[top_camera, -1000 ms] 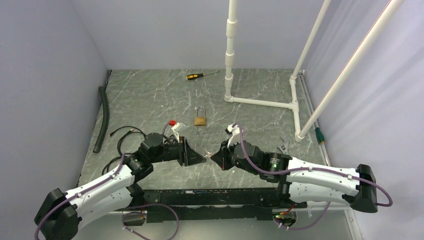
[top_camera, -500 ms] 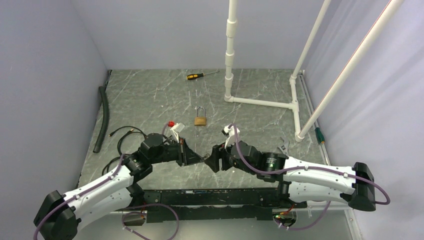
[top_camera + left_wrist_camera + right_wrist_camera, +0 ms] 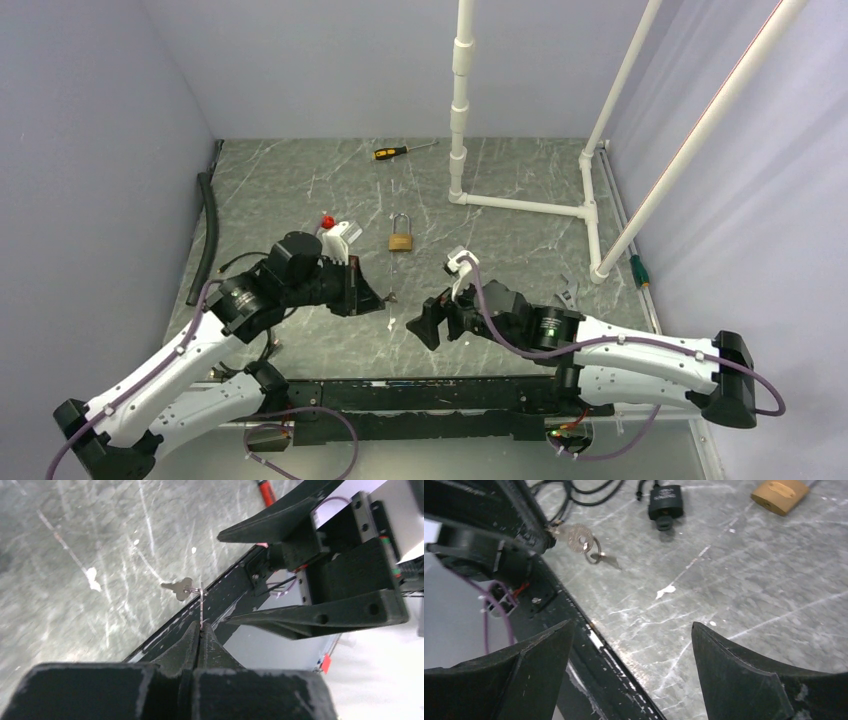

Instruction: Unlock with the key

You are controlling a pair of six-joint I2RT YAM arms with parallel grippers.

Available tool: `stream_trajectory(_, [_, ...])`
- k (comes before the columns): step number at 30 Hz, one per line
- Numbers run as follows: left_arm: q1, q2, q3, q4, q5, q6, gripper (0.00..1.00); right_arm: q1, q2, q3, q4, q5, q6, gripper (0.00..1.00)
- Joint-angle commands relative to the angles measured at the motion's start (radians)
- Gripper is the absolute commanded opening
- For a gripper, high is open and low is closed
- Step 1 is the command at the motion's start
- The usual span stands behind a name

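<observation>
A brass padlock (image 3: pixel 401 241) with a steel shackle lies flat at mid-table; its body also shows in the right wrist view (image 3: pixel 780 495). My left gripper (image 3: pixel 385 297) is shut on the silver key (image 3: pixel 201 605), pinched edge-on at the fingertips (image 3: pixel 201 626) and held above the table. A split ring and a second small key (image 3: pixel 176 587) dangle from it. The right wrist view shows the held key's round head (image 3: pixel 574 535) sticking out of the left fingers. My right gripper (image 3: pixel 428 312) stands open just right of it, nothing between its jaws (image 3: pixel 633 624).
A yellow-handled screwdriver (image 3: pixel 400 151) lies at the back. A black hose (image 3: pixel 207 235) runs along the left edge, black cables (image 3: pixel 250 268) near the left arm. A white pipe frame (image 3: pixel 520 205) stands at back right, a wrench (image 3: pixel 567 290) beside the right arm.
The two grippers met tip to tip. The left one closed on the key, the right one let go and opened wide. The left arm then drew back to the left and rose with the key.
</observation>
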Motion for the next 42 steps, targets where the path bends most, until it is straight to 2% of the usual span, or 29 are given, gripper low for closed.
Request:
stream_trajectory(1, [-0.002, 0.007, 0.123, -0.266, -0.036, 0.124, 0.00, -0.002, -0.085, -0.042, 0.138, -0.084, -0.071, 0.88])
stream_trajectory(5, [-0.002, 0.046, 0.239, -0.397, -0.063, 0.220, 0.00, -0.003, -0.098, -0.051, 0.139, -0.096, -0.094, 0.85])
stream_trajectory(10, [-0.003, 0.137, 0.318, -0.468, 0.002, 0.327, 0.00, -0.029, -0.055, -0.042, 0.153, -0.047, -0.075, 0.84])
stream_trajectory(12, [-0.002, 0.180, 0.349, -0.510, -0.036, 0.361, 0.00, -0.079, -0.050, -0.055, 0.185, -0.121, -0.065, 0.84])
stream_trajectory(14, [-0.003, 0.214, 0.380, -0.547, -0.071, 0.392, 0.00, -0.166, -0.067, -0.096, 0.258, -0.280, -0.049, 0.84])
stream_trajectory(18, [-0.001, 0.254, 0.377, -0.505, 0.030, 0.452, 0.00, -0.327, -0.076, -0.157, 0.397, -0.564, -0.043, 0.80])
stream_trajectory(22, [-0.001, 0.283, 0.352, -0.431, 0.221, 0.511, 0.00, -0.338, -0.070, -0.198, 0.552, -0.780, -0.044, 0.76])
stream_trajectory(24, [-0.001, 0.284, 0.345, -0.401, 0.255, 0.521, 0.00, -0.339, -0.070, -0.212, 0.627, -0.840, -0.029, 0.75])
stream_trajectory(31, [-0.002, 0.260, 0.311, -0.301, 0.404, 0.552, 0.00, -0.338, -0.043, -0.214, 0.703, -0.959, -0.004, 0.71])
stream_trajectory(36, [-0.002, 0.254, 0.300, -0.275, 0.444, 0.564, 0.00, -0.338, -0.043, -0.211, 0.703, -0.955, -0.004, 0.69])
stream_trajectory(42, [-0.003, 0.256, 0.291, -0.255, 0.475, 0.561, 0.00, -0.338, -0.011, -0.192, 0.714, -0.985, 0.000, 0.60])
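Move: From the right hand, open and empty, the keys lie about 4 cm ahead, 4 cm to the left and 3 cm higher, still pinched in the left fingertips. The black padlock is on the table some 15 cm ahead and 14 cm left, the brass padlock roughly 25 cm ahead and 5 cm left, both about 17 cm below. From the left hand, the right gripper it brings the keys to is about 4 cm back, 6 cm to its right and 4 cm below. Turning to face each other, the hands bring the keys and the open right jaws together. The right darts about 3 cm forward, then swings back and rises, ending about 5 cm higher and 4 cm back, turned some 35 degrees counter-clockwise with its fingers levelling and partly closing. The left keeps its pinch, goes about 3 cm left, then sweeps back and right, turning about as far clockwise. ##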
